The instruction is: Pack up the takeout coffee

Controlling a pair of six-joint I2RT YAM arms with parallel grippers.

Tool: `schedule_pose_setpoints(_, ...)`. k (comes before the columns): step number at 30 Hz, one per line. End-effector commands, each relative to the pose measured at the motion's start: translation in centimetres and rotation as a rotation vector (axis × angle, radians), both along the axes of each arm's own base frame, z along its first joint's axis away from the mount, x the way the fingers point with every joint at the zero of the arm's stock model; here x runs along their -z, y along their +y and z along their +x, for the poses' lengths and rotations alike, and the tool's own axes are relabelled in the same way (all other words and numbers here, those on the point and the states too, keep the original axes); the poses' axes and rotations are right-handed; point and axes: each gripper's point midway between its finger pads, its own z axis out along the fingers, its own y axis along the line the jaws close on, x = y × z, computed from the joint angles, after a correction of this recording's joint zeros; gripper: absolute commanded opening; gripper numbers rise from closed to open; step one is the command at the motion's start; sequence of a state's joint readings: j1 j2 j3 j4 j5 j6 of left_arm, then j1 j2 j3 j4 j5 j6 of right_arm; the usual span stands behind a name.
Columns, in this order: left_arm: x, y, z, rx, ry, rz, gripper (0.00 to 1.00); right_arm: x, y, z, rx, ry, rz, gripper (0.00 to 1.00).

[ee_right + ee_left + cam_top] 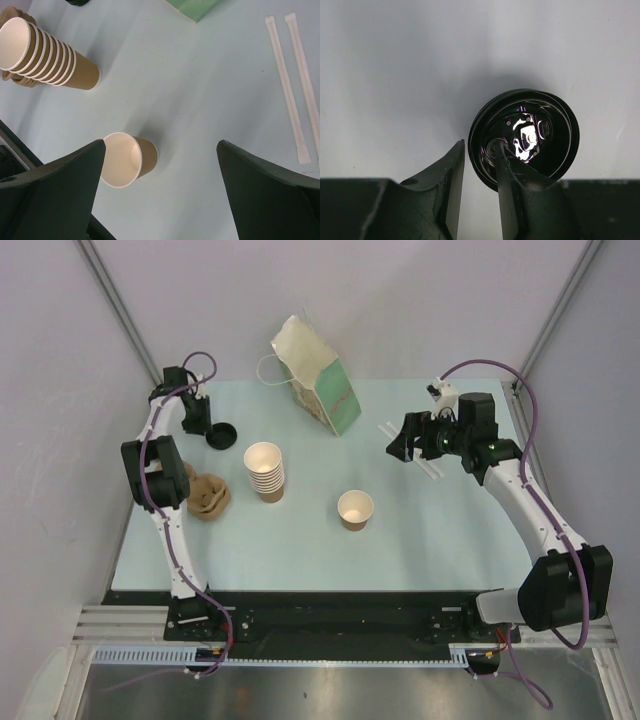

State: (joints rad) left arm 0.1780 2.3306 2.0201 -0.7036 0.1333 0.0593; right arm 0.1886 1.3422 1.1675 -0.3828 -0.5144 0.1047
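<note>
The takeout coffee cup [355,508] is a small brown paper cup, cream inside, standing upright and lidless mid-table; the right wrist view shows it [131,159] beside the left finger. Its round black lid [221,434] lies flat on the table at the far left. My left gripper [196,425] is down at the lid [540,130]. Its jaws [479,145] straddle the lid's near rim, one finger inside and one outside, with a gap still showing. My right gripper [405,445] hangs wide open [161,145] above the table, right of the cup, holding nothing.
A stack of nested brown cups [265,472] stands left of centre, with a moulded-pulp carrier [208,495] beside it. A green and cream paper bag [318,380] stands at the back. Two wrapped straws [285,85] lie under the right arm.
</note>
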Motion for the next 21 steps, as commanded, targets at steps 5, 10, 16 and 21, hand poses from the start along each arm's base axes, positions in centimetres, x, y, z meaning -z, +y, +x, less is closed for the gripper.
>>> schedule_pose_setpoints(5,-1.3,0.4,1.2,-0.027,-0.041,-0.002,0.24,-2.6,0.2,1.2,-0.005,-0.07,0.035,1.0)
schedule_pose_setpoints(10,-2.4,0.6,1.2,-0.027,-0.056,0.006,0.11,-2.6,0.2,1.3,-0.003,-0.069,0.041,1.0)
schedule_pose_setpoints(16,-4.7,0.6,0.9,-0.028,-0.085,-0.002,0.0,-2.9,0.3,1.2,-0.006,-0.073,0.049,1.0)
schedule_pose_setpoints(21,-5.6,0.2,0.4,-0.012,-0.086,-0.048,0.0,-3.1,0.3,1.0,-0.012,-0.077,0.053,1.0)
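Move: Just right of the left fingertips lies the black lid, its middle some 4 cm away, about level fore and aft and 1 cm lower; one finger already reaches inside the left rim. The cup stack stands about 17 cm right of this hand and 16 cm back, its middle 6 cm higher; the cardboard holder lies straight back, about 17 cm. From the idle right hand the lid is some 44 cm left, 16 cm ahead and 20 cm lower. Staying almost in place at the lid's left edge, the left hand closes its fingers from about a third open to fully shut, one fingertip outside the rim and the other inside, so that they begin to pinch the thin rim between them. The wrist holds its downward, forward slant. ##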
